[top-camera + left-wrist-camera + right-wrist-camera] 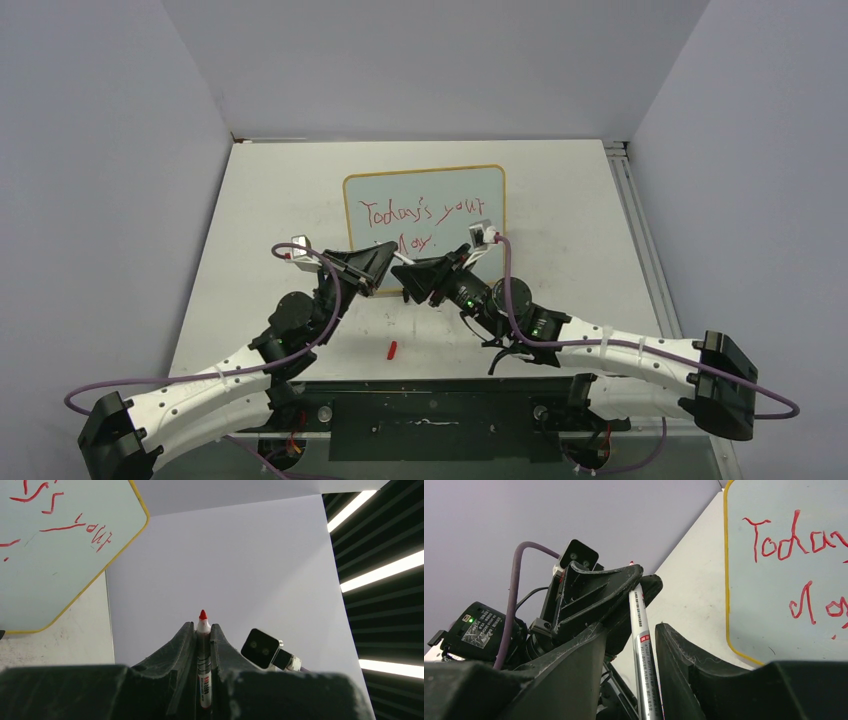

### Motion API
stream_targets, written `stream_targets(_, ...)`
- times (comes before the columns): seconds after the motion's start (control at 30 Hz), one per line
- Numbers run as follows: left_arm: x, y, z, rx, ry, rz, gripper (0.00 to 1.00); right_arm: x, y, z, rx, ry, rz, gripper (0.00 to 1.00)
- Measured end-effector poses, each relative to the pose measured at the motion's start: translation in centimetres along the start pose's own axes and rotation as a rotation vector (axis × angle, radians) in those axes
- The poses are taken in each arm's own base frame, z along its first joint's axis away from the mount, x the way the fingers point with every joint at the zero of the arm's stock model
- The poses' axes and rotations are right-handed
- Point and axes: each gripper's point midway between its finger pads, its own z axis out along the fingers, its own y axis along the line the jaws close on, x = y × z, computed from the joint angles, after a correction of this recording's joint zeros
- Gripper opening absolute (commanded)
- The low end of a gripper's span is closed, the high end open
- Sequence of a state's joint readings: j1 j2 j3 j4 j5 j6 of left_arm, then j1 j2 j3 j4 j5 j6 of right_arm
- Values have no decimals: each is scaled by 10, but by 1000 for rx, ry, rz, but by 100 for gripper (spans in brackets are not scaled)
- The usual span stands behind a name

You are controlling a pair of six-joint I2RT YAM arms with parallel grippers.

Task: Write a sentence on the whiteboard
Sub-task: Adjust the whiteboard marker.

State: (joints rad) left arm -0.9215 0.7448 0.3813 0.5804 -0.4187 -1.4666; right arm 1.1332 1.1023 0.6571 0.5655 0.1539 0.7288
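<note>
The whiteboard [450,185] stands up at the table's middle, yellow-framed, with the red sentence [420,215] in two lines. My left gripper [385,262] hovers at the board's near edge, shut on a red-tipped marker [204,670] whose tip pokes out past the fingertips. My right gripper [412,278] faces it tip to tip. In the right wrist view the right gripper [630,626] stands open around the marker's silver barrel [644,655], which lies against the right finger with a gap to the left one. The whiteboard [774,605] shows to the right.
A small red cap [393,349] lies on the table [280,200] in front of the arms. Grey walls close in the back and both sides. A metal rail [640,230] runs along the table's right edge.
</note>
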Motion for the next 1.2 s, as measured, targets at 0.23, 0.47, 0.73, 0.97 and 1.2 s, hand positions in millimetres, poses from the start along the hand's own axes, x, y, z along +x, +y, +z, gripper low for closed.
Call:
stream_targets(0.23,0,0,0,1,1,-6,0,-14,2,-4,9,-44,10,30)
stream_targets(0.47,0,-2,0,4,3,-18,0,-14,-1,-4,25,-46,7,20)
stream_targets(0.73,1,-1,0,2,3,-20,12,-12,-3,-4,33,-41,2,5)
stream_targets(0.97,8,11,-2,-34,47,81,85,-9,-20,-9,106,-16,-62,5)
stream_targets(1.2,15,14,-18,-96,152,305,91,-43,-21,-35,178,-28,-183,5)
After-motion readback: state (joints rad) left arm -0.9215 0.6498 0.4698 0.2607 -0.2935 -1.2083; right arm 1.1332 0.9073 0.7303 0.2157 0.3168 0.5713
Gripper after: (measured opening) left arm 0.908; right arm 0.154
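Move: The left gripper holds the marker near its red tip, so the marker's middle lies about 4 cm right and 2 cm back of the left hand, 1 cm below. The right gripper's part-open fingers already straddle it: its middle is some 1 cm ahead and 1 cm left of the right hand, level. From the right hand, the whiteboard's centre lies roughly 24 cm ahead, 3 cm right and 30 cm down, the red cap about 5 cm back, 4 cm left and 29 cm down. Close the right gripper on the marker's barrel while the left still pinches it near the tip, letting the right hand ease a centimetre right. Once it grips, open the left wide to let go, sinking and backing it about 2 cm and rolling its left side up some 20 degrees. Draw the right hand off to the right with the marker, about 5 cm in all, dipping slightly, then rising and turning about 10 degrees clockwise. ##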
